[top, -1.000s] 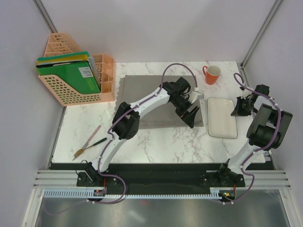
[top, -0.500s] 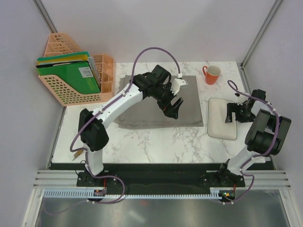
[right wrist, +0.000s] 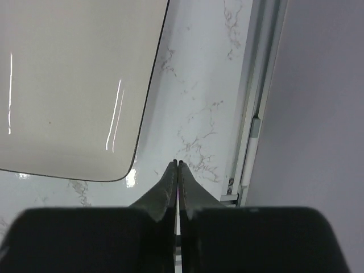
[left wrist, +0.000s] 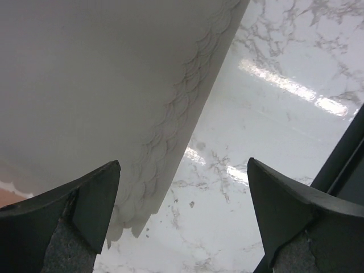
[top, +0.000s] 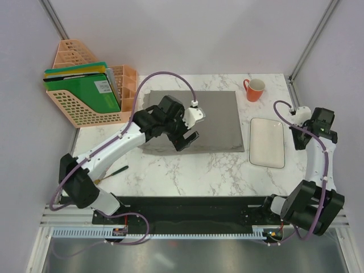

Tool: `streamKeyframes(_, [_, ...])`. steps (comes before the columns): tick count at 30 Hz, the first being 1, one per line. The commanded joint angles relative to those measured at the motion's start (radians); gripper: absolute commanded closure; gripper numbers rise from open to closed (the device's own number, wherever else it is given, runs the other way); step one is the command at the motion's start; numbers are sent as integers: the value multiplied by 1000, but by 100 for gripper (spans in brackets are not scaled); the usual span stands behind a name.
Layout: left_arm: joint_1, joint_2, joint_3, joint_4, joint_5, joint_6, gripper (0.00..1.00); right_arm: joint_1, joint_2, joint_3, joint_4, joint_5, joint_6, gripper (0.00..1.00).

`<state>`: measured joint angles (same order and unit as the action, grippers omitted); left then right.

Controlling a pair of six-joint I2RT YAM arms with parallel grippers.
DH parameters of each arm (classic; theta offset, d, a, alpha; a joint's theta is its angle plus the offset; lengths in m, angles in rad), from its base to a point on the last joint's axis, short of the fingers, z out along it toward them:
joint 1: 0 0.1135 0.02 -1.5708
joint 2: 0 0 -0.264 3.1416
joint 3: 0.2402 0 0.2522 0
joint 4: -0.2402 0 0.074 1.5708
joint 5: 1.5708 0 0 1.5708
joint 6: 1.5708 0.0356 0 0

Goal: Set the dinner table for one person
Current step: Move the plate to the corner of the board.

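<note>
The dinner table (top: 193, 170) is white marble with grey veins. A grey scallop-edged placemat (top: 219, 116) lies at its back middle, and a white rectangular plate (top: 267, 142) lies to the right of it. My left gripper (top: 185, 139) hovers over the placemat's near left part, open and empty. In the left wrist view its jaws (left wrist: 183, 164) straddle the placemat's scalloped edge (left wrist: 165, 142) and bare marble (left wrist: 256, 131). My right gripper (top: 298, 142) is over the marble just right of the plate; its fingers (right wrist: 178, 163) are pressed together, holding nothing, beside the plate's corner (right wrist: 74, 85).
An orange mug (top: 254, 89) stands at the back right. A peach file organiser (top: 91, 91) with green folders sits at the back left. A green-handled utensil (top: 116, 170) lies near the left front, partly behind my left arm. A metal rail (right wrist: 256, 114) borders the right edge.
My left arm has moved up and leftward across the placemat, still open. My right gripper has moved from the plate's right rim out over the marble beside it.
</note>
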<state>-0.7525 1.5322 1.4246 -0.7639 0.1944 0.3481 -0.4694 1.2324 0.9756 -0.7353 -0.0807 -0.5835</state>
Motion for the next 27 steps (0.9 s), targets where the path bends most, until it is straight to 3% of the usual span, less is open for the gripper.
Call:
streamKeyframes(1, [13,-113,-104,133,-168,69,0,-3,40,67,-61,-65,5,100])
streamKeyframes(7, [123,-237,-269,192,-182,65,0,52,292,164,-82,-220,57,100])
streamKeyframes(14, [239,-345,-414,193,-122,51,0,129,521,320,-36,-245,131,100])
streamKeyframes(21, [281,-386,-421,189,-99,51,0,204,670,472,-33,-208,177,100])
streamKeyframes(27, [295,-402,-418,176,-89,51,0,216,745,451,-30,-202,172,100])
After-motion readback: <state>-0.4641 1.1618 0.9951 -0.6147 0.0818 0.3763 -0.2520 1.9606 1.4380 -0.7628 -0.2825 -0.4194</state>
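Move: Forward and left of the right hand lies the plate, its middle about 7 cm ahead, 7 cm to the left and 11 cm below. The board's near right corner is some 12 cm left of the plate's middle and 5 cm nearer; the orange mug stands about 24 cm beyond the plate's middle and 6 cm farther left. From the left hand, the plate is roughly 41 cm to the right, 5 cm ahead and 18 cm down. Swinging in over the plate from its right side, the right hand finishes closing its empty fingers, dips while going forward and left, runs mostly forward, then sinks again: about 13 cm forward, 9 down, 7 left, rolling its left side up some 20 degrees. The shut tips come close above the plate's far half; contact can't be seen. The left hand, open, withdraws about 14 cm left, turning counter-clockwise. ##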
